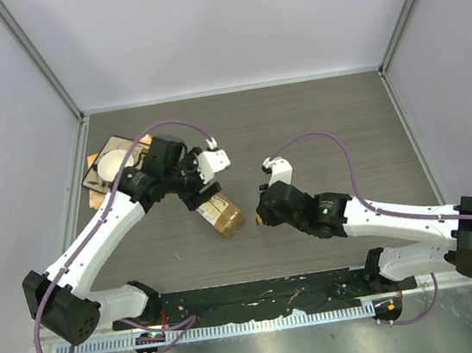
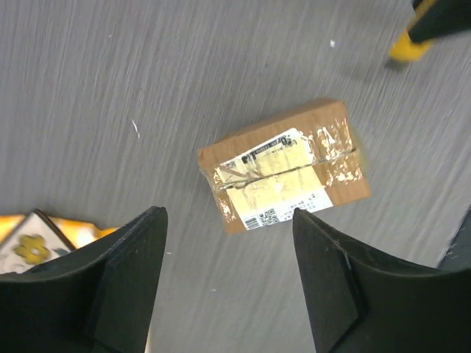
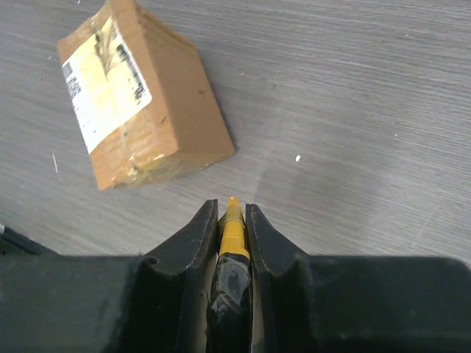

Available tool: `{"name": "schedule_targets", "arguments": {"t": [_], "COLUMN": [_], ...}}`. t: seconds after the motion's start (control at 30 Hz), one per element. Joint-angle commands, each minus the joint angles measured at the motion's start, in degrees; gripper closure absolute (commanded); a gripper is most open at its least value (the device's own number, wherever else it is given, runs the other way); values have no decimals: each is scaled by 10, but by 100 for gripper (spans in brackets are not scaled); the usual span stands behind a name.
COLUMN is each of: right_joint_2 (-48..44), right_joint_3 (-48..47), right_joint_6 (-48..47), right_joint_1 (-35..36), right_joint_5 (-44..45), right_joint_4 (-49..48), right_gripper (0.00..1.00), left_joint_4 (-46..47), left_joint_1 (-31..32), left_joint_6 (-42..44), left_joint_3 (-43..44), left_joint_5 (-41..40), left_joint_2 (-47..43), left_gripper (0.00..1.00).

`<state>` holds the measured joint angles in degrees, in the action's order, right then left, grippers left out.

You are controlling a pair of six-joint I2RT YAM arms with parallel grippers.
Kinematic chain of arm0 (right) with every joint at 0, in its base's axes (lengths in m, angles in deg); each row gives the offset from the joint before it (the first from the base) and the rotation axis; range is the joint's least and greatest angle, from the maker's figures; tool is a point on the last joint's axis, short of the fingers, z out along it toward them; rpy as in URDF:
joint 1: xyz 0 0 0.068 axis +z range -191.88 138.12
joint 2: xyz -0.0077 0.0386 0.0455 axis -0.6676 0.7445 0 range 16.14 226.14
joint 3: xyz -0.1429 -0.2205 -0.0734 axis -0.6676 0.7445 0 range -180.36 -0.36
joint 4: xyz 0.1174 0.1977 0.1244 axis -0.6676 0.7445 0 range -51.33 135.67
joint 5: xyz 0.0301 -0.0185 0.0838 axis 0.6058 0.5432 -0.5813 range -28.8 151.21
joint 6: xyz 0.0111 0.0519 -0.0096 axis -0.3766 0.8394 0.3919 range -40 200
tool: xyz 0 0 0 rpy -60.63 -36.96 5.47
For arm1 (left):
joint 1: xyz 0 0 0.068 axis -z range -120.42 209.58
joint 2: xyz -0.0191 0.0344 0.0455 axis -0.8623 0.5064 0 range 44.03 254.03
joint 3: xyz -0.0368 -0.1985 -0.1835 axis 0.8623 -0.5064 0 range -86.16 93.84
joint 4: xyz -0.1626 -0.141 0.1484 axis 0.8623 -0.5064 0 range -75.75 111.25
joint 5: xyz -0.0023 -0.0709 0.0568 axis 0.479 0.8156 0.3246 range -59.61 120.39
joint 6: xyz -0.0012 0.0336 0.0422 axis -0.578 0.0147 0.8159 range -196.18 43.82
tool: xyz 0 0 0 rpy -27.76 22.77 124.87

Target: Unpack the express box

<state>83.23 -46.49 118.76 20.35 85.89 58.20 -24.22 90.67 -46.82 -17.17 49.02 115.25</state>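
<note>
The express box (image 1: 221,215) is a small brown cardboard parcel with a white label and tape, lying on the grey table near the middle. It shows in the left wrist view (image 2: 283,167) and the right wrist view (image 3: 140,92). My left gripper (image 1: 201,191) hangs just above and left of the box, open and empty; its fingers (image 2: 132,254) are spread wide, the box beyond their tips. My right gripper (image 1: 261,217) is right of the box, shut on the yellow utility knife (image 3: 232,228), whose tip points toward the box a short way off.
A patterned, dark-rimmed tray with a white bowl, on an orange cloth, lies at the back left, under the left arm; its corner shows in the left wrist view (image 2: 37,239). Grey walls enclose the table on three sides.
</note>
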Motion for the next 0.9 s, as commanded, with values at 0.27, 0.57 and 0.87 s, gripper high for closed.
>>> {"name": "schedule_targets", "arguments": {"t": [0.27, 0.57, 0.87], "right_joint_2": [54, 49, 120], "right_joint_3": [-20, -8, -50], "right_joint_6": [18, 43, 57], "right_joint_1": [-138, -191, -192], "right_joint_5": [-103, -184, -156], "right_joint_4": [-89, -127, -182], "right_gripper": [99, 99, 99], "left_joint_4": [67, -25, -3], "left_joint_1": [69, 107, 120], "left_joint_6": [216, 231, 280], "left_joint_3": [-59, -25, -47], "left_joint_5": [-96, -25, -32], "left_joint_2": [29, 45, 44], "left_gripper": [18, 0, 0]}}
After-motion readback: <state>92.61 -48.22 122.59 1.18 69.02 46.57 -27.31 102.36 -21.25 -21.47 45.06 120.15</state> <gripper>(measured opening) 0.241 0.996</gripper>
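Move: The box lies about 5 cm back and 4 cm to the right of the left hand, some 14 cm below it. The yellow knife is about 15 cm to that hand's right, 6 cm back and 9 cm lower; the bowl and plate stand some 26 cm to its left and 15 cm farther out. From the right hand, already gripping the knife, the box is about 14 cm left, 2 cm ahead and 8 cm lower. Left hand sinks 6 cm towards the box, turning clockwise, opening fully; right carries the knife 8 cm forward. ##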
